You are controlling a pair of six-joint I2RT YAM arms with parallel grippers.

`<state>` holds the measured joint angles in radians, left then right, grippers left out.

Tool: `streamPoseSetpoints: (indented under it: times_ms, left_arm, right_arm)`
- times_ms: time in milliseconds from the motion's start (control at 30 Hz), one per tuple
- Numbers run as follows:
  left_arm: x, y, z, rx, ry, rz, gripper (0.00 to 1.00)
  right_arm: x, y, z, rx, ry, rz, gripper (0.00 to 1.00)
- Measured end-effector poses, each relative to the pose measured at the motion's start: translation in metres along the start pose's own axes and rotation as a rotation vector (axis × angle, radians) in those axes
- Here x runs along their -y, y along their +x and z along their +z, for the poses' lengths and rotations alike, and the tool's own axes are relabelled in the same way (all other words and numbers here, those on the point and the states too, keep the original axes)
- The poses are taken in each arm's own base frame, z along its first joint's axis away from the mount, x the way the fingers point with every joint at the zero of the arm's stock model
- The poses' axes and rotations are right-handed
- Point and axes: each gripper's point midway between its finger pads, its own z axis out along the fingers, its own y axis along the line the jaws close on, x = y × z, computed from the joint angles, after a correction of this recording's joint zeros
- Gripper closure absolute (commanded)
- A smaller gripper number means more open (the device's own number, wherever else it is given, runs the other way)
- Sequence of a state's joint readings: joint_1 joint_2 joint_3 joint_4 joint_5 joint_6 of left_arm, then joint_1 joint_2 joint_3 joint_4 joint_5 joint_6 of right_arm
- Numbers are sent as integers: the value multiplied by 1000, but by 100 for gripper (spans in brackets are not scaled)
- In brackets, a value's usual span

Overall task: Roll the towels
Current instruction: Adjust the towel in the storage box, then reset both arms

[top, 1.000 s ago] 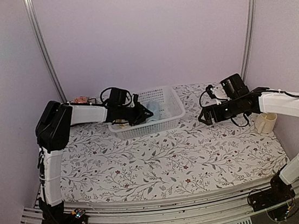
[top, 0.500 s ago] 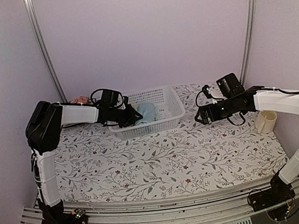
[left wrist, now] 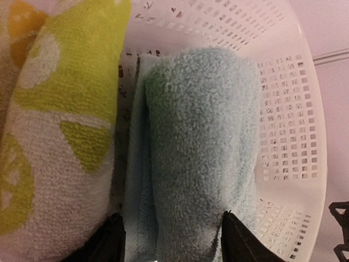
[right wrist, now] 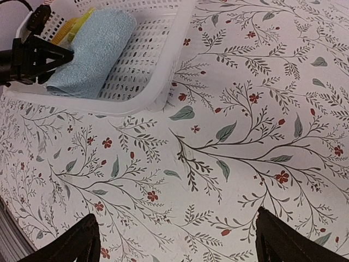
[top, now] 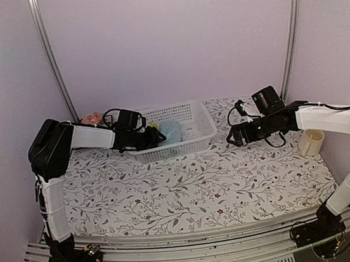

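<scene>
The pale blue towel [left wrist: 202, 153] lies rolled up inside the white basket [left wrist: 289, 109], next to the yellow-green towel [left wrist: 60, 136], which is rolled too and printed with lemon slices. My left gripper [left wrist: 172, 240] reaches into the basket's left end and is open. Its fingers stand on either side of the near end of the blue roll. In the top view the blue towel [top: 170, 130] shows just right of the left gripper [top: 152, 137]. My right gripper [right wrist: 177, 237] hangs open over the floral tablecloth, right of the basket [right wrist: 158, 71], with nothing between its fingers.
A cream cup [top: 310, 143] lies on the table at the far right. A small pink thing [top: 93, 118] sits at the back left behind the left arm. Metal frame posts [top: 51, 57] rise at both back corners. The floral cloth [top: 194, 186] covers the table.
The left jaws have spread apart from the blue towel roll, which rests in the basket. The left arm has drawn slightly left. The right gripper has drifted a little to the left.
</scene>
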<state>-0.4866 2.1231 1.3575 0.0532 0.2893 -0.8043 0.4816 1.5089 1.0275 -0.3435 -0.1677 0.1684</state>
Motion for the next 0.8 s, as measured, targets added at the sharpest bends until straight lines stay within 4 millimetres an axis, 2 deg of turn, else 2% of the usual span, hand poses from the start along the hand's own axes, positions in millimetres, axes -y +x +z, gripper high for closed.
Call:
streamPoseSetpoints:
  times_ms: [167, 267, 333, 400, 500, 667, 800]
  left_arm:
    - [3, -12, -3, 38, -27, 39, 30]
    - [11, -22, -13, 71, -28, 63, 25]
    - [21, -31, -23, 98, -20, 83, 5]
    - [33, -40, -36, 126, -15, 111, 3]
    - [54, -57, -61, 183, -12, 164, 3]
    - [87, -75, -117, 304, -24, 288, 3]
    - [89, -71, -161, 369, -47, 349, 3]
  right_arm:
    - [-2, 0, 4, -9, -3, -3, 1]
    - [-3, -3, 5, -6, -4, -6, 1]
    - [-3, -6, 5, 0, 3, -8, 1]
    - [2, -8, 5, 9, 32, -8, 1]
    - [17, -12, 3, 23, 122, -7, 1]
    - [40, -21, -7, 60, 237, 4, 1]
    - [55, -34, -24, 112, 266, 17, 1]
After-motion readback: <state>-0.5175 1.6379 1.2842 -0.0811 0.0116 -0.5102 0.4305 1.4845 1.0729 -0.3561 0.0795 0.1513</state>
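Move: The blue towel lies in the storage box right at the left hand, its middle about 3 cm ahead, 3 cm to the right and 2 cm lower; the yellow-green towel lies beside it, some 4 cm to the hand's left and 2 cm ahead. The tray stands about 22 cm to the left of that hand and 6 cm farther out. From the right hand the blue towel is roughly 12 cm ahead, 19 cm left and 9 cm down. Upward, slowly at first and then fast, the left hand rises about 19 cm from the blue towel and out of the box, its fingers spreading from half open to fully open. Near the top it swings back and left while the wrist tips the fingers up nearly 30 degrees. The open right hand draws off to the right and forward, away from the box. ##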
